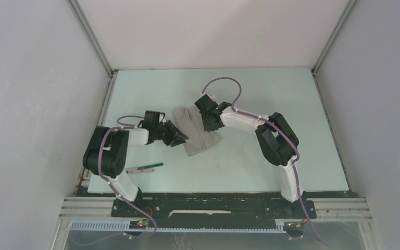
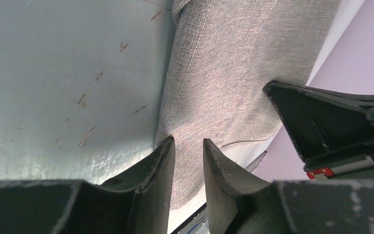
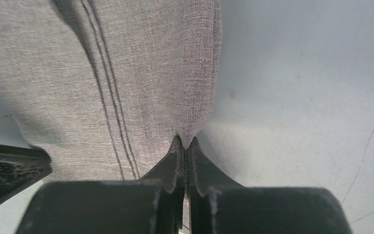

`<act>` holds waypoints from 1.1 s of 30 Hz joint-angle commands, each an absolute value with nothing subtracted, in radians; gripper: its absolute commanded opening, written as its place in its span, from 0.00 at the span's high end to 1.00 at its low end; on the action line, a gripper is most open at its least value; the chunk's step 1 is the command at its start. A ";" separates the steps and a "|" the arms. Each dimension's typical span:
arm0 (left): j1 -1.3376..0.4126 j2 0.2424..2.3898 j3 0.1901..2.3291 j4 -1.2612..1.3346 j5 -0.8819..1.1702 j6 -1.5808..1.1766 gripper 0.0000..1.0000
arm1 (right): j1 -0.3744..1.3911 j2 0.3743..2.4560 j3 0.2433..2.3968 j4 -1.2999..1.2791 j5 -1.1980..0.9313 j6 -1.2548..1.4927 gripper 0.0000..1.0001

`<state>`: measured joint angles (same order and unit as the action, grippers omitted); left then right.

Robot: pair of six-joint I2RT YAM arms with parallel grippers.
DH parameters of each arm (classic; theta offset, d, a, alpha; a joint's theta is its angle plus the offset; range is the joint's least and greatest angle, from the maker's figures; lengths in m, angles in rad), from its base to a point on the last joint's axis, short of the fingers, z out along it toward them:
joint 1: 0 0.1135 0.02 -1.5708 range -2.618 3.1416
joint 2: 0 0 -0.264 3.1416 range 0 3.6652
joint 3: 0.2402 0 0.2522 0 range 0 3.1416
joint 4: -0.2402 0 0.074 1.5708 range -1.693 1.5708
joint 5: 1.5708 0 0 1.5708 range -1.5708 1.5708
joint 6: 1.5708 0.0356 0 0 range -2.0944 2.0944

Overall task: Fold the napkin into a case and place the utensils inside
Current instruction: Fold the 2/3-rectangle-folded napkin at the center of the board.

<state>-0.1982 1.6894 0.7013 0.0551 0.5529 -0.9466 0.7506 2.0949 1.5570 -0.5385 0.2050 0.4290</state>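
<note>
The napkin [image 1: 198, 134] lies folded into a narrow grey strip at the table's middle; it also fills the left wrist view [image 2: 224, 73] and the right wrist view [image 3: 126, 73]. My right gripper [image 1: 211, 128] [image 3: 185, 141] is shut, pinching the napkin's right edge between its tips. My left gripper [image 1: 180, 138] [image 2: 189, 145] sits at the strip's left edge. Its jaws stand a little apart, and cloth shows through the gap. One utensil with a thin dark green handle [image 1: 147, 167] lies on the table near the left arm's base.
White enclosure walls surround the pale green table [image 1: 271, 94]. The right gripper's black body [image 2: 331, 117] shows close in the left wrist view. The left gripper's black finger [image 3: 5, 170] shows at the lower left of the right wrist view.
</note>
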 commanded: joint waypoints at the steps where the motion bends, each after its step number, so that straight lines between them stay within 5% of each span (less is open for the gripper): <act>1: -0.205 1.708 0.710 0.082 0.534 -0.959 0.64 | 0.786 2.045 1.645 -0.566 0.261 0.361 1.00; 25: -0.213 1.685 0.710 0.101 0.548 -0.986 0.64 | 0.935 2.223 1.888 -0.730 0.307 0.389 1.00; 33: -0.215 1.693 0.707 0.097 0.543 -0.981 0.65 | 0.873 2.152 1.711 -0.503 -0.067 0.451 1.00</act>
<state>-0.2039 1.7073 0.7013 0.0917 0.5587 -0.9794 0.9100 2.2326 1.8160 -0.6460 0.1829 0.3878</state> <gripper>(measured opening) 0.359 0.017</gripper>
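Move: The right gripper already has the napkin's right edge pinched. The napkin's left edge, where that edge is bound, lies about 9 cm to its left, 4 cm back and 2 cm lower; the near-left corner is roughly 7 cm left and 10 cm back, the utensils some 23 cm left and 15 cm back. From the left gripper, that left edge is right under the fingertips, and the utensils lie about 14 cm left and 11 cm back. Keep the right gripper shut on the napkin's right edge and carry it left and a little back in an arc, up some 6 cm and down again, about 9 cm across to beside the left fingertips, turning the hand slightly counter-clockwise on the way. Hold the left gripper nearly still, its part-open fingertips pressing the napkin's left edge down on the board. ##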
